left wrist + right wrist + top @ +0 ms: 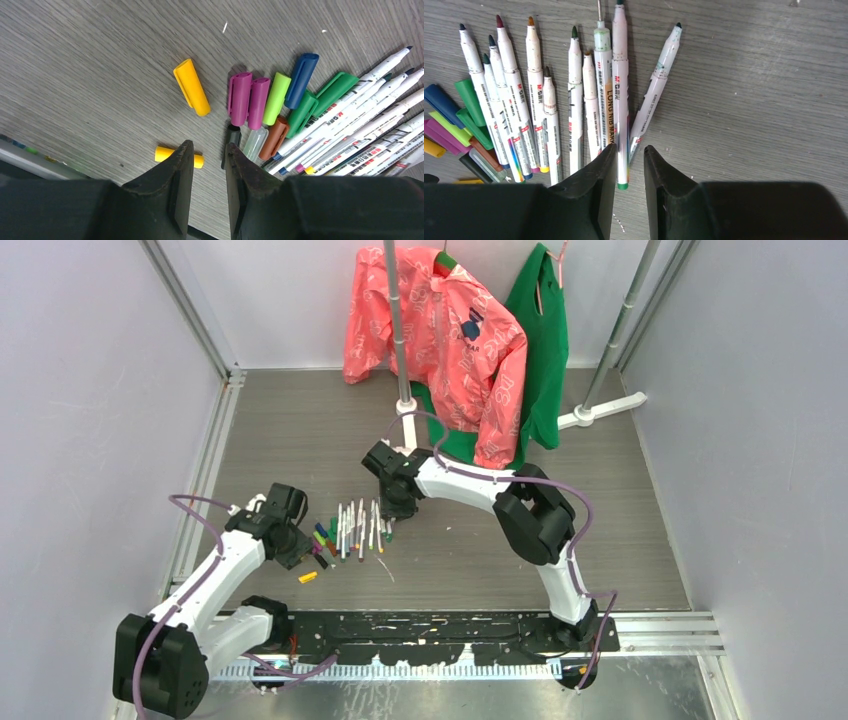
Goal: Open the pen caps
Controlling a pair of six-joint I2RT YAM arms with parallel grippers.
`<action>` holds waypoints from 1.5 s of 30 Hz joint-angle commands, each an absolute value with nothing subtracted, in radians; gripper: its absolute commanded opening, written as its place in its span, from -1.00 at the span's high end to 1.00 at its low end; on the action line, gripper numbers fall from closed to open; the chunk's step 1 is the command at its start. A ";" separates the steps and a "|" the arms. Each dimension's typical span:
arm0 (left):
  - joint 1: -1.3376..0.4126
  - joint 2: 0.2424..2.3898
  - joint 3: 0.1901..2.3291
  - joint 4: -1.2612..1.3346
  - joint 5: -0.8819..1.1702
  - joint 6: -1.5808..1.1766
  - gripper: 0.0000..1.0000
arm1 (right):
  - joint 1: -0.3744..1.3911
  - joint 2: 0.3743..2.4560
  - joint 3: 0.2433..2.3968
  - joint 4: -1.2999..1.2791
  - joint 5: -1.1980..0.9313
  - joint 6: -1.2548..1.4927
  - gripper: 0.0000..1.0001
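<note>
Several uncapped pens (539,100) with white barrels lie side by side on the grey table, also visible as a row of pens (355,528) from above. Loose pen caps lie left of them: a yellow cap (192,94), two purple caps (240,97), a lime cap (276,97), a blue cap (302,80), green caps (335,87), and brown, clear and black ones. A short yellow piece (162,154) lies partly behind a finger. My left gripper (209,150) hovers open and empty beside the caps. My right gripper (630,150) is open over a green-ended pen (622,100) lying on the table.
A clothes rack pole (398,330) stands at the back with a pink jacket (450,330) and a green garment (545,340). The rack's white foot (600,410) reaches out to the right. A metal rail (200,500) runs along the left edge.
</note>
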State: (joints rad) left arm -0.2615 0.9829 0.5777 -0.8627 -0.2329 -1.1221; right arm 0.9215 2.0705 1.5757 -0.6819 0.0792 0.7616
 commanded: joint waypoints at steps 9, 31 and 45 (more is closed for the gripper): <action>-0.259 0.953 0.668 -0.865 -0.270 -1.106 0.33 | 0.919 2.022 1.611 -0.681 0.104 0.725 0.34; -0.260 0.792 0.838 -0.649 -0.249 -0.675 -0.99 | 0.905 1.657 1.436 -0.716 0.567 0.546 -0.23; -0.260 0.736 0.750 -0.523 -0.354 -0.445 -0.99 | 0.902 1.298 1.188 -0.609 0.970 0.613 -0.45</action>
State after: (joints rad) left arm -0.2615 0.7212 0.7624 -0.6098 -0.3046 -0.5243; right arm 0.9058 1.4067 1.2610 -0.7063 0.7666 0.5858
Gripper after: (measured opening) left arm 0.994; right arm 0.711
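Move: Ready to leave: the yellow cap just set down lies about 2 cm ahead of the left fingers, 3 cm left and 3 cm below. The other yellow cap is some 3 cm back, the black cap 2 cm right, the magenta pair 4 cm ahead and 1 cm right. From the right fingers the slanted end pen centres about 3 cm ahead, 2 cm right, its neighbour 3 cm ahead, 1 cm left, and the pen row's middle 2 cm ahead, 8 cm left, all 3 cm below. Lift both empty grippers clear of the finished work. Raise the left about 15 cm and some 8 cm forward, up from the caps, spreading its fingers fully and tilting them up and outward. Take the right up first, then on up and to the right, about 17 cm each way, away from the pens, opening wider as the fingers tip forward. ##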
